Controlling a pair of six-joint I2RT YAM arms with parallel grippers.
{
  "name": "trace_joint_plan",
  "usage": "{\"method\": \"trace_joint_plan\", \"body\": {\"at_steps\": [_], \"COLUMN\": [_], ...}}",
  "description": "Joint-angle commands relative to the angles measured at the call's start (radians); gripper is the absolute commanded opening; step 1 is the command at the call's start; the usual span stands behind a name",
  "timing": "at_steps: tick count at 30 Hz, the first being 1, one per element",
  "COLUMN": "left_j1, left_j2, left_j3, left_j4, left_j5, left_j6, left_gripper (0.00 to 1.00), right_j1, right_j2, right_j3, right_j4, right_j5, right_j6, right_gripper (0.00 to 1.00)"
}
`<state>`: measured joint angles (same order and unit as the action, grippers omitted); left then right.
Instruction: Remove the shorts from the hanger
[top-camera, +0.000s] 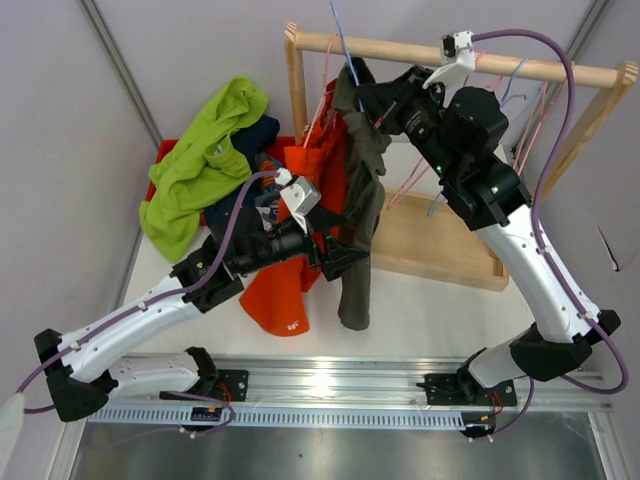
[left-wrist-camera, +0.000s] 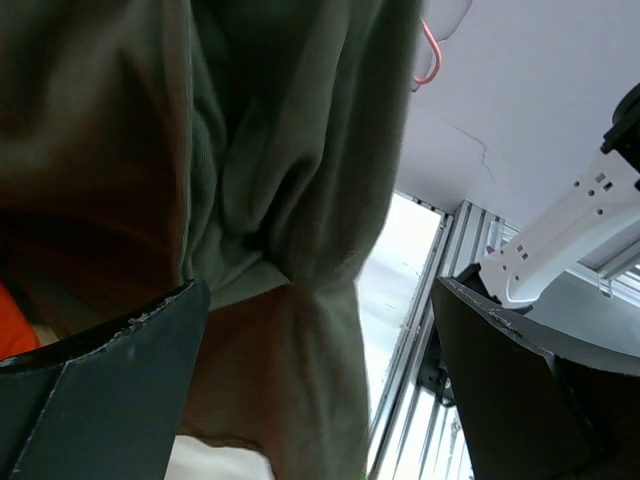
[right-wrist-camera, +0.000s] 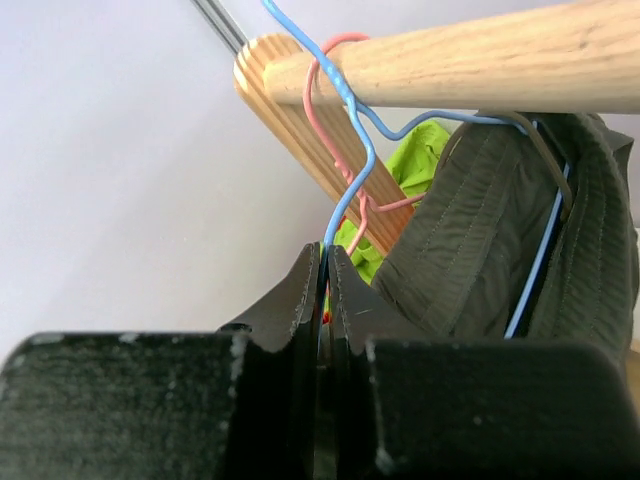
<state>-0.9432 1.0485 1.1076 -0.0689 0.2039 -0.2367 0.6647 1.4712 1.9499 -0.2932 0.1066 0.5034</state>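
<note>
The grey shorts hang on a blue wire hanger that is off the wooden rod. My right gripper is shut on the hanger's wire just below the rod; in the top view it is at the shorts' waistband. My left gripper is open, its fingers on either side of the hanging grey cloth. Orange shorts lie under my left arm. Lime green shorts, navy shorts and printed shorts are piled at the left.
The rack's wooden base sits behind the grey shorts. A pink hanger hooks over the rod beside the blue one. More empty hangers hang at the rod's right end. A red tray lies under the pile.
</note>
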Motion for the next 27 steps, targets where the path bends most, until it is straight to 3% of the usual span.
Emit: {"method": "trace_joint_plan", "body": {"at_steps": [1, 9, 16, 18, 21, 22, 24, 25, 27], "left_j1": [-0.023, -0.074, -0.103, -0.106, -0.108, -0.108, -0.112, -0.117, -0.132], "left_j2": [0.018, 0.123, 0.197, 0.209, 0.222, 0.226, 0.232, 0.232, 0.225], "left_j3": [0.0, 0.086, 0.159, 0.161, 0.169, 0.169, 0.167, 0.166, 0.143], "left_j4": [0.096, 0.149, 0.181, 0.198, 0.216, 0.219, 0.219, 0.215, 0.201], "left_j5": [-0.027, -0.034, -0.063, -0.092, -0.104, -0.106, -0.107, -0.119, -0.127], "left_j6": [-0.013, 0.0, 0.019, 0.017, 0.011, 0.008, 0.002, -0.001, -0.001], "left_gripper": [0.99, 0.99, 0.99, 0.94, 0.72, 0.44, 0.18, 0.0, 0.0], "right_j1": [0.006, 0.021, 0.058, 0.061, 0.07, 0.07, 0.072, 0.072, 0.072], "right_j2": [-0.066, -0.181, -0.213, -0.219, -0.226, -0.229, -0.233, -0.233, -0.233], "right_j3": [0.034, -0.172, -0.203, -0.201, -0.213, -0.229, -0.236, -0.238, -0.238], "right_j4": [0.117, 0.206, 0.218, 0.209, 0.204, 0.21, 0.216, 0.215, 0.216], "right_j5": [0.05, 0.177, 0.243, 0.252, 0.265, 0.265, 0.271, 0.272, 0.288], "right_j6": [0.047, 0.115, 0.13, 0.139, 0.152, 0.156, 0.158, 0.158, 0.147], "right_gripper": [0.0, 0.0, 0.0, 0.0, 0.0, 0.0, 0.0, 0.0, 0.0]}}
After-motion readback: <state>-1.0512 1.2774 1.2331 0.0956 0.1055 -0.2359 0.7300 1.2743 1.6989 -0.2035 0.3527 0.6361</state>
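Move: The olive shorts hang beside the left gripper, their middle about 6 cm to its right, 4 cm farther out and slightly above; the orange shorts are some 8 cm to that gripper's left and 5 cm farther out, about level in height. From the right gripper, which already holds the blue hanger, the olive shorts' middle is about 15 cm below, 2 cm ahead and 2 cm left; the wooden rod is about 12 cm straight ahead, a few cm higher. Bring the left gripper, still wide open, about 7 cm to the right into the hanging olive shorts, then shut the fingers fully to pinch a fold of the cloth while lifting a touch. Meanwhile keep the right fingers clamped on the blue hanger and carry it some 4 cm right and 2.5 cm back, tilting the wrist so its left side rises about 10 degrees. ##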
